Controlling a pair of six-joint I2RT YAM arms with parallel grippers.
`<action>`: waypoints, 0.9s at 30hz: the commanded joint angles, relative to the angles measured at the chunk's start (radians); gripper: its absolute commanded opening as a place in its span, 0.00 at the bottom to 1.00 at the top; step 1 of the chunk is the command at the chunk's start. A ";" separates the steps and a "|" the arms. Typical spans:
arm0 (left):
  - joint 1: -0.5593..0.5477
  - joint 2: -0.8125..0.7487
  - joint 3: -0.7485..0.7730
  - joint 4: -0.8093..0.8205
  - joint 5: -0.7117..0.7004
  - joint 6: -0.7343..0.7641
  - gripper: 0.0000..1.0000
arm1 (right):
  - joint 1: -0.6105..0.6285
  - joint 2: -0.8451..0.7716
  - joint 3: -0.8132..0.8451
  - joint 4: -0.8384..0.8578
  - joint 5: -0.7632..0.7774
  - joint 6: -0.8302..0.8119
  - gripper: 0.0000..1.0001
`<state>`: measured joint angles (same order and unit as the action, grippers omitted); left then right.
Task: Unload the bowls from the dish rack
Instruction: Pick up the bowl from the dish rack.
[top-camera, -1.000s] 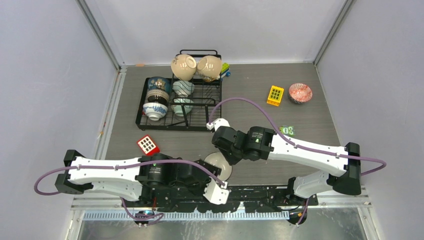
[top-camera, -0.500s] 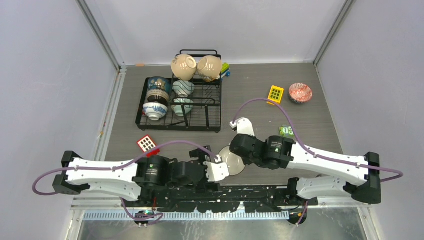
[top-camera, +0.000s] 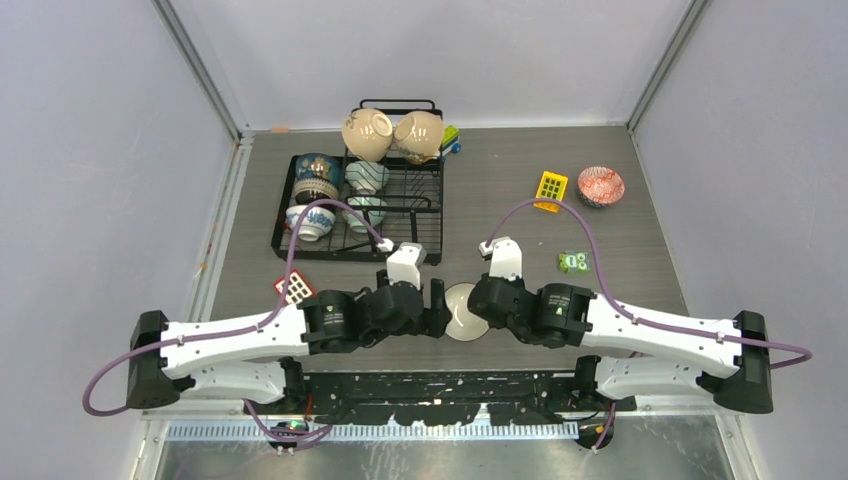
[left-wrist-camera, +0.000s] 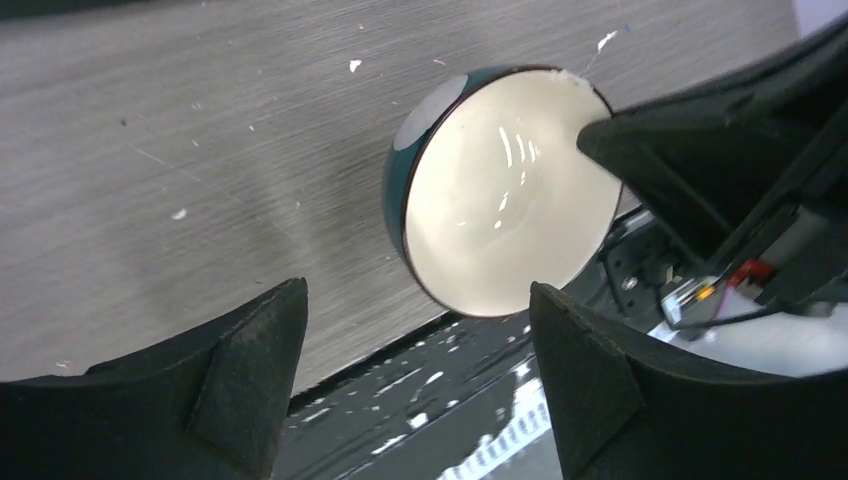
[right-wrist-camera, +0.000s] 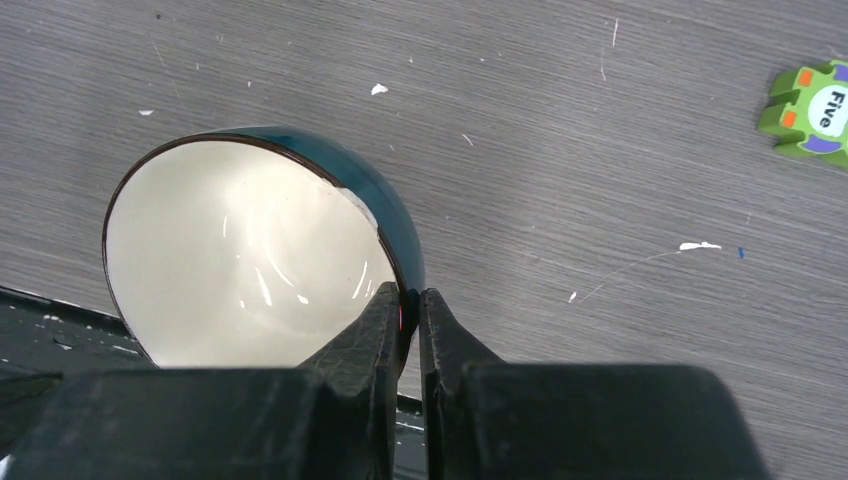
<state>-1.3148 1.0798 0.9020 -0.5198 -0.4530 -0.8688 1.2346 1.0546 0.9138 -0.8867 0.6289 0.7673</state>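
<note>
A teal bowl (top-camera: 462, 311) with a cream inside (right-wrist-camera: 250, 260) hangs tipped on its side just above the table's near edge. My right gripper (right-wrist-camera: 410, 300) is shut on its rim, one finger inside and one outside. My left gripper (left-wrist-camera: 418, 295) stands open just left of the bowl (left-wrist-camera: 505, 215), facing its inside and not touching it. The black wire dish rack (top-camera: 430, 225) at the back left holds two cream bowls (top-camera: 367, 134) on its raised back. Below them are blue-patterned bowls (top-camera: 318, 176) and pale green bowls (top-camera: 366, 175). A red-patterned bowl (top-camera: 600, 185) sits on the table at the far right.
A yellow block (top-camera: 550, 190) lies beside the red-patterned bowl. A green block (top-camera: 573, 262) lies near my right arm and shows in the right wrist view (right-wrist-camera: 812, 112). A red block (top-camera: 296, 290) lies in front of the rack. The table's black front rail runs just under the teal bowl.
My left gripper has opened, leaving the teal bowl, and swung from the near edge up to the bowl's left. My right arm has swung right and lower, carrying the bowl a little right.
</note>
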 joint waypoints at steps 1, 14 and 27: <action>0.001 0.033 0.032 -0.004 -0.096 -0.316 0.78 | -0.005 -0.033 0.007 0.133 0.042 0.090 0.01; 0.001 0.116 0.079 -0.133 -0.148 -0.391 0.39 | -0.005 -0.054 0.028 0.143 -0.012 0.143 0.01; 0.000 0.174 0.105 -0.164 -0.149 -0.380 0.20 | -0.005 -0.022 0.042 0.128 -0.032 0.167 0.01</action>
<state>-1.3144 1.2407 0.9623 -0.6647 -0.5575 -1.2346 1.2331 1.0363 0.9031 -0.8234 0.5674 0.8886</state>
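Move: The teal bowl is already off the rack and hangs by its right rim in the right hand, its middle about 6 cm to that hand's left, nearly level with it. From the open left hand, the bowl's middle lies some 7 cm right, 2 cm ahead and 4 cm lower. The dish rack's middle is about 22 cm ahead of the left hand and 18 cm to its left, some 15 cm lower; the green number block sits about 9 cm ahead and 19 cm right of the right hand, some 14 cm down. Down by about 3.5 cm and slightly forward, the left hand settles over the bowl's near-side left rim, turning some 15 degrees counter-clockwise while its wide-open fingers close to pinch the wall, one finger inside and one outside. The right hand keeps its pinch on the right rim and brings the bowl about 2 cm left towards it, rolling roughly 10 degrees left side up. ##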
